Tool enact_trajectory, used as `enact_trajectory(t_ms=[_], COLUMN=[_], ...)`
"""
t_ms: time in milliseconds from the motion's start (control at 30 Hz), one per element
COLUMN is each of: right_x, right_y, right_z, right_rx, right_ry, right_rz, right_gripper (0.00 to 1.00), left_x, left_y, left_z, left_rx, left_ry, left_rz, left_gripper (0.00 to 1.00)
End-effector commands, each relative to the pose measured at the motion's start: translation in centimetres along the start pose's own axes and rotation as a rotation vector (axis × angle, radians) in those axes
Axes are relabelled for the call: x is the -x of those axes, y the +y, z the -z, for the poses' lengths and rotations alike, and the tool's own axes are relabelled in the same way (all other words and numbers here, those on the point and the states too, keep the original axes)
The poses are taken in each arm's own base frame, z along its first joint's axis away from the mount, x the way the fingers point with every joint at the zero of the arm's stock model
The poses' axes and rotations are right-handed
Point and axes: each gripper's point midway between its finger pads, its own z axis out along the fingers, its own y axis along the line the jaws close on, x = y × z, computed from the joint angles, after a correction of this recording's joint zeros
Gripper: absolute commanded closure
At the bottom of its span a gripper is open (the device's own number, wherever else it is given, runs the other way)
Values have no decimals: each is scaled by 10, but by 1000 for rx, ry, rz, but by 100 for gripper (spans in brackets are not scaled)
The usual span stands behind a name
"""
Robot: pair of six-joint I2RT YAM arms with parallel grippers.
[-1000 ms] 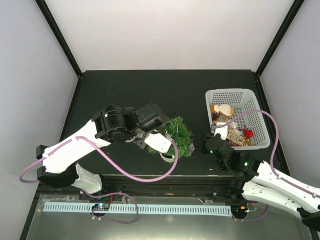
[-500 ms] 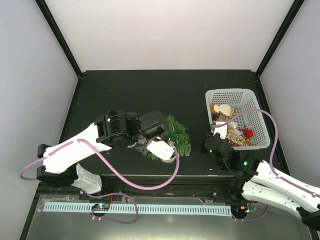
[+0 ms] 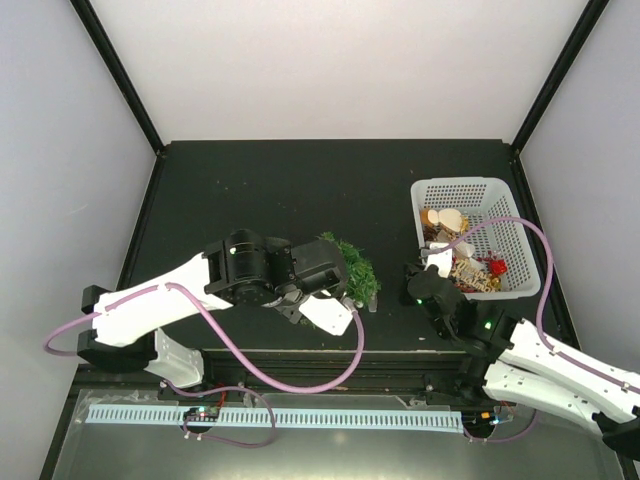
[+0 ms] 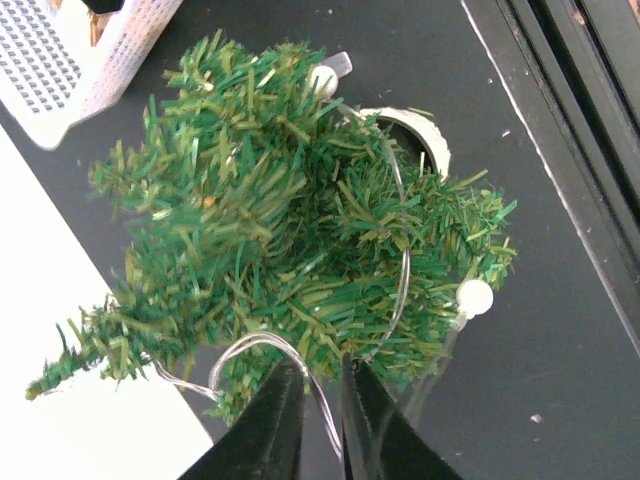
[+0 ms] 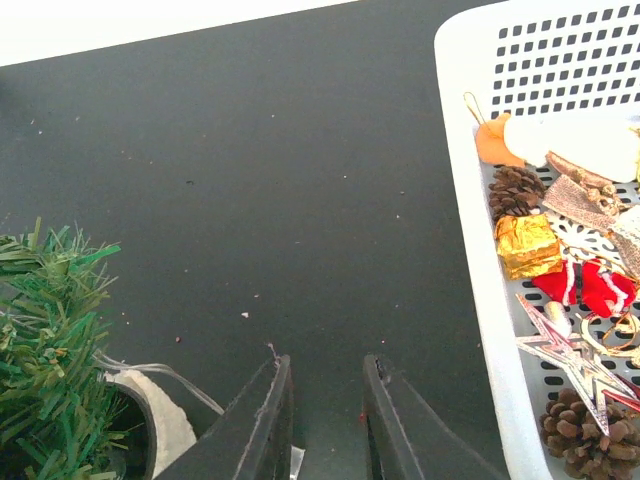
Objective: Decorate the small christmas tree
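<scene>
The small christmas tree (image 3: 352,266) stands at the table's middle, bushy green on a white base (image 4: 428,137). A thin silver light wire (image 4: 251,343) with white beads (image 4: 474,297) loops through its branches. My left gripper (image 4: 322,366) is at the tree's near side, its jaws nearly together with the wire running between them. My right gripper (image 5: 325,366) hovers well above bare table between the tree (image 5: 45,330) and the basket, open and holding nothing. In the top view the right gripper (image 3: 415,283) is just left of the basket's near corner.
A white mesh basket (image 3: 470,188) at the right holds several ornaments: pine cones (image 5: 515,190), a gold wrapped box (image 5: 527,245), a red piece (image 5: 585,288) and a star (image 5: 560,345). The table's front edge runs close in front of the tree (image 4: 560,180).
My left arm has swung rightward and toward the near edge, drawing the wire around the tree's front. The tree has shifted slightly. The right arm has barely moved.
</scene>
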Motion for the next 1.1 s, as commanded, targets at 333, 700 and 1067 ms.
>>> enact_trajectory(t_ms=[333,700,1067], right_x=[9,13,68], right_y=[3,5,77], right_z=[1,4,43], right_rx=[0,14,339], right_ry=[-33,-37,-72], right_rz=[-17,-9,167], right_gripper=[75,75,75], left_x=[19,-32,-128], left_y=[15,68,54], left_z=[24,70,82], left_rx=[55,278,381], left_ry=[-73,-124,-268], left_rz=[14,259,711], left_gripper=[32,29,25])
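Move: The string lights' wire is still pinched in the shut left fingers, and the tree's middle lies roughly 5 cm to their right, 3 cm ahead and 12 cm below. The battery box is about 14 cm right, 4 cm ahead and 18 cm below that hand; the ornament basket is some 37 cm right, 19 cm ahead and 20 cm below. From the empty right hand, the tree is about 14 cm left, 1 cm back and 7 cm below. The light wire comes free as the left fingers open wide, with that hand barely easing back. The left hand then climbs away from the tree, sweeping left, up and forward, 8 to 10 cm each way, turning counter-clockwise and tilting some 30 degrees so its fingers point less steeply down. Late on, the empty right hand rises about 5 cm and drifts slightly left. ##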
